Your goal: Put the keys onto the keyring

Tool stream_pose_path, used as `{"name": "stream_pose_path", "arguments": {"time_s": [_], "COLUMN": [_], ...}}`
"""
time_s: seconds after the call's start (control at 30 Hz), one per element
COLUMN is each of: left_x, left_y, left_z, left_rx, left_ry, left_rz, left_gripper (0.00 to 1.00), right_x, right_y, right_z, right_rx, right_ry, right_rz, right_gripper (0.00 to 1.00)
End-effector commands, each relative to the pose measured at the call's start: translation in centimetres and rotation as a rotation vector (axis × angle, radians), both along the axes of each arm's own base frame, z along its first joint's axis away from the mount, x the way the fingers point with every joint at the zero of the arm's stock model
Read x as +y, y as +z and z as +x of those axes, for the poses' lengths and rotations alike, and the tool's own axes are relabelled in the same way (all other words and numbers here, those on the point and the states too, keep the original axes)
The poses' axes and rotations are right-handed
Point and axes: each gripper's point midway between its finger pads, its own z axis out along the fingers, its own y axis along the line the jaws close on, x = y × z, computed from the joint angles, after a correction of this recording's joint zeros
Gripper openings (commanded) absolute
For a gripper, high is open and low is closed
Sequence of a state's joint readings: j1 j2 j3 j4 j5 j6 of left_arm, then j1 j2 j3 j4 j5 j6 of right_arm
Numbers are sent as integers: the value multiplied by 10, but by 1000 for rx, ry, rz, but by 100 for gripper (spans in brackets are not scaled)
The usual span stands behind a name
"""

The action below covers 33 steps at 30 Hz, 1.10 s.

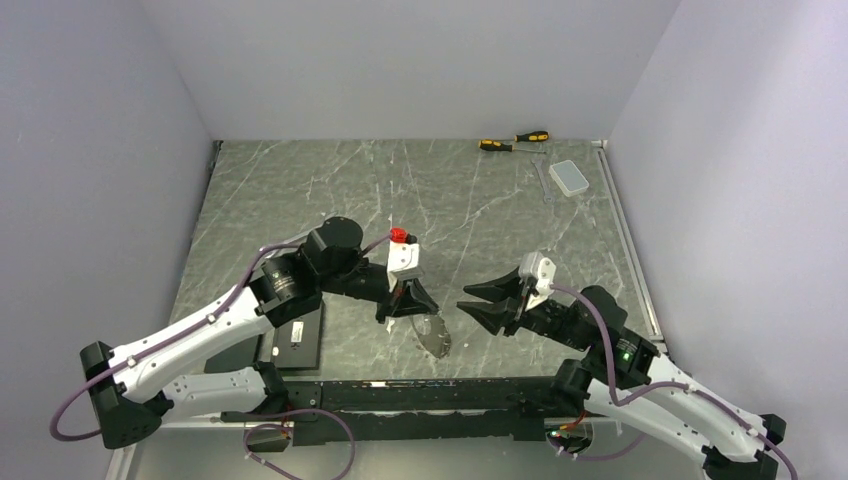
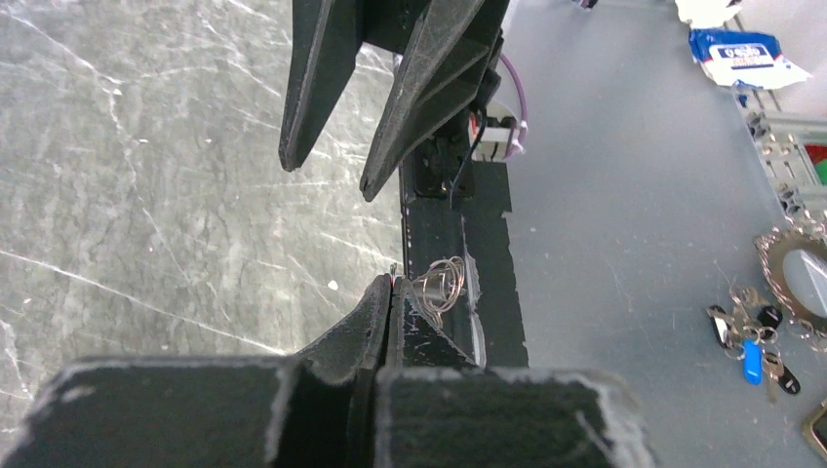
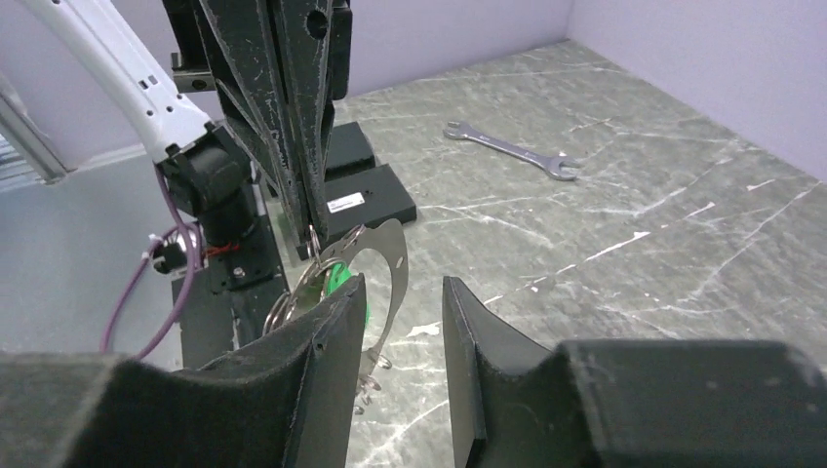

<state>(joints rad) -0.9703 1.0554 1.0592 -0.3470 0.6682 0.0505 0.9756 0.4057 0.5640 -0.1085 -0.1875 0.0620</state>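
My left gripper (image 1: 405, 303) points nearly sideways over the table's near middle, shut on the top of the keyring (image 1: 433, 336), a thin dark grey toothed ring hanging below it. In the right wrist view the keyring (image 3: 395, 261) dangles from those shut fingertips (image 3: 310, 222). A small key with a green head (image 3: 343, 281) hangs close beside it, half hidden behind my right finger; I cannot tell whether it sits on the ring. My right gripper (image 3: 400, 291) is open just right of the ring, gripping nothing. The left wrist view shows the left gripper (image 2: 392, 284) shut, with thin wire loops (image 2: 444, 285) beside it.
Two flat black boxes (image 1: 298, 338) lie near the left arm's base. A silver wrench (image 1: 543, 182), a clear box (image 1: 571, 177) and yellow-and-black screwdrivers (image 1: 515, 141) sit at the back right. A black rail (image 1: 400, 392) runs along the near table edge.
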Motion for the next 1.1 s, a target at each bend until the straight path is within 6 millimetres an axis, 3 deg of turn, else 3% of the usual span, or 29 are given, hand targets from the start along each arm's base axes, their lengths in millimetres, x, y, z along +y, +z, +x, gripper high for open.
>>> {"name": "stream_pose_path", "arguments": {"time_s": [0.0, 0.2, 0.37, 0.6, 0.7, 0.9, 0.97, 1.07], "left_x": [-8, -10, -6, -5, -4, -8, -8, -6], "left_y": [31, 34, 33, 34, 31, 15, 14, 16], "left_z": [4, -16, -35, -37, -30, -13, -8, -9], "left_rx": [-50, 14, 37, 34, 13, 6, -8, -27], "left_ry": [16, -109, -251, -270, -233, -138, -103, -98], "left_rz": [-128, -121, -73, -45, -22, 15, 7, -25], "left_gripper": [0, 0, 0, 0, 0, 0, 0, 0], "right_x": [10, 31, 32, 29, 25, 4, -1, 0], "right_y": [12, 1, 4, 12, 11, -11, -16, -16], "right_z": [-2, -15, -29, -48, -41, 5, 7, -9], "right_rx": [18, -32, -159, -219, -215, -116, -71, -60], "right_ry": [29, 183, 290, 407, 362, 61, 28, 93], "right_rz": [90, -19, -93, -134, -172, -268, -258, -208], "right_gripper": [38, 49, 58, 59, 59, 58, 58, 58]}}
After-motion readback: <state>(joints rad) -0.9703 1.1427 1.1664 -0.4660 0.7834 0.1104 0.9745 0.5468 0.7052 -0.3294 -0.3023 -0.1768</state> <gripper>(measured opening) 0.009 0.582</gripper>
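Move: The left fingers already pinch a small ring with the keyring plate hanging from it, its middle some 6 cm below them, 1 cm back and 1 cm left. The green key tag hangs about 4 cm below that hand, 1 cm ahead and 1 cm left. From the empty right hand, the tag lies roughly 7 cm left, 1 cm back and 4 cm down; the plate's middle is 6 cm left, 3 cm back and 6 cm down. The left fingers keep their pinch on the ring, while that hand draws back about 3 cm, turning clockwise, then returns partway. Beside the hanging plate and tag, the empty right hand goes left and down some 3 cm each, swings back and up, then comes forward, right and down again to finish about 2 cm lower, opening its fingers and tipping them some 15 degrees downward. ##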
